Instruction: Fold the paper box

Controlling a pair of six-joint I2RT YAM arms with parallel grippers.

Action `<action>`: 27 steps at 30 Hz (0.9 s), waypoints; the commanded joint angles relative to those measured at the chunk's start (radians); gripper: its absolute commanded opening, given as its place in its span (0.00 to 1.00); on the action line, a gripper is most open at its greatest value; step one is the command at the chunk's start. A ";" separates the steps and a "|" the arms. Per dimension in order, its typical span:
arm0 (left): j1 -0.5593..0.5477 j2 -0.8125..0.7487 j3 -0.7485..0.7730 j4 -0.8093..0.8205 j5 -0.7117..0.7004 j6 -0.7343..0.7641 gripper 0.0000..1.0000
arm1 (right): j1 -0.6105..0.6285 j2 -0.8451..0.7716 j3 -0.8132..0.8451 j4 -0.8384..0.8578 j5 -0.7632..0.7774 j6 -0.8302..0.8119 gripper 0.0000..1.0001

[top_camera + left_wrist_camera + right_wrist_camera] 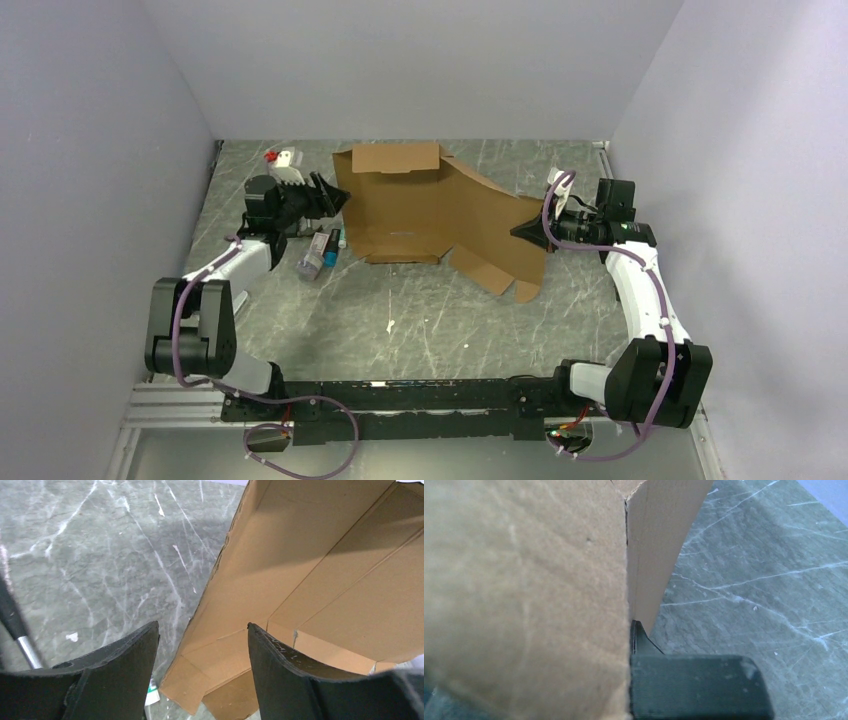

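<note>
The paper box is a brown cardboard sheet, partly folded, at the back middle of the table. Its back wall stands up and its right panel slopes toward the right arm. My left gripper hovers open at the box's left edge. In the left wrist view both dark fingers stand wide apart, and the box's cardboard lies beyond the gap, gripped by neither. My right gripper is shut on the right panel's edge. In the right wrist view the cardboard hides one finger, and the other finger presses against it.
Small bottles and tubes lie on the table just left of the box, under the left arm. A white item with red parts sits at the back left. A white scrap lies mid-table. Grey walls close in on three sides.
</note>
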 commanded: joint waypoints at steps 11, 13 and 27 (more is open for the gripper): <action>-0.012 0.100 0.127 0.159 0.148 -0.059 0.28 | -0.001 0.012 0.031 -0.045 0.005 -0.026 0.00; -0.019 0.095 0.137 0.148 0.148 -0.050 0.23 | -0.001 0.012 0.031 -0.045 0.002 -0.026 0.00; -0.087 0.075 0.124 0.173 0.106 -0.087 0.13 | 0.011 0.025 0.045 -0.133 -0.046 -0.125 0.00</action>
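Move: Standing about 2 cm ahead of the open left fingers, 1 cm right and 2 cm up is the free edge of the box's left wall. From that hand, the top flap lies some 11 cm right, 3 cm ahead and 11 cm higher; the bottom front flap is 13 cm right, 6 cm back and 16 cm lower. The blue-capped bottle is 4 cm left, 2 cm back and 17 cm below. From the right hand, the wall edge lies about 39 cm left, 13 cm ahead, roughly level. Closing from nearly three-quarters open to almost shut, the left fingers pinch the free edge of the left wall as the hand goes about 4 cm right, 3 cm up and slightly forward, turning some 10 degrees clockwise with the tips lifting a little. The right hand stays put and keeps its pinch on the right panel. ##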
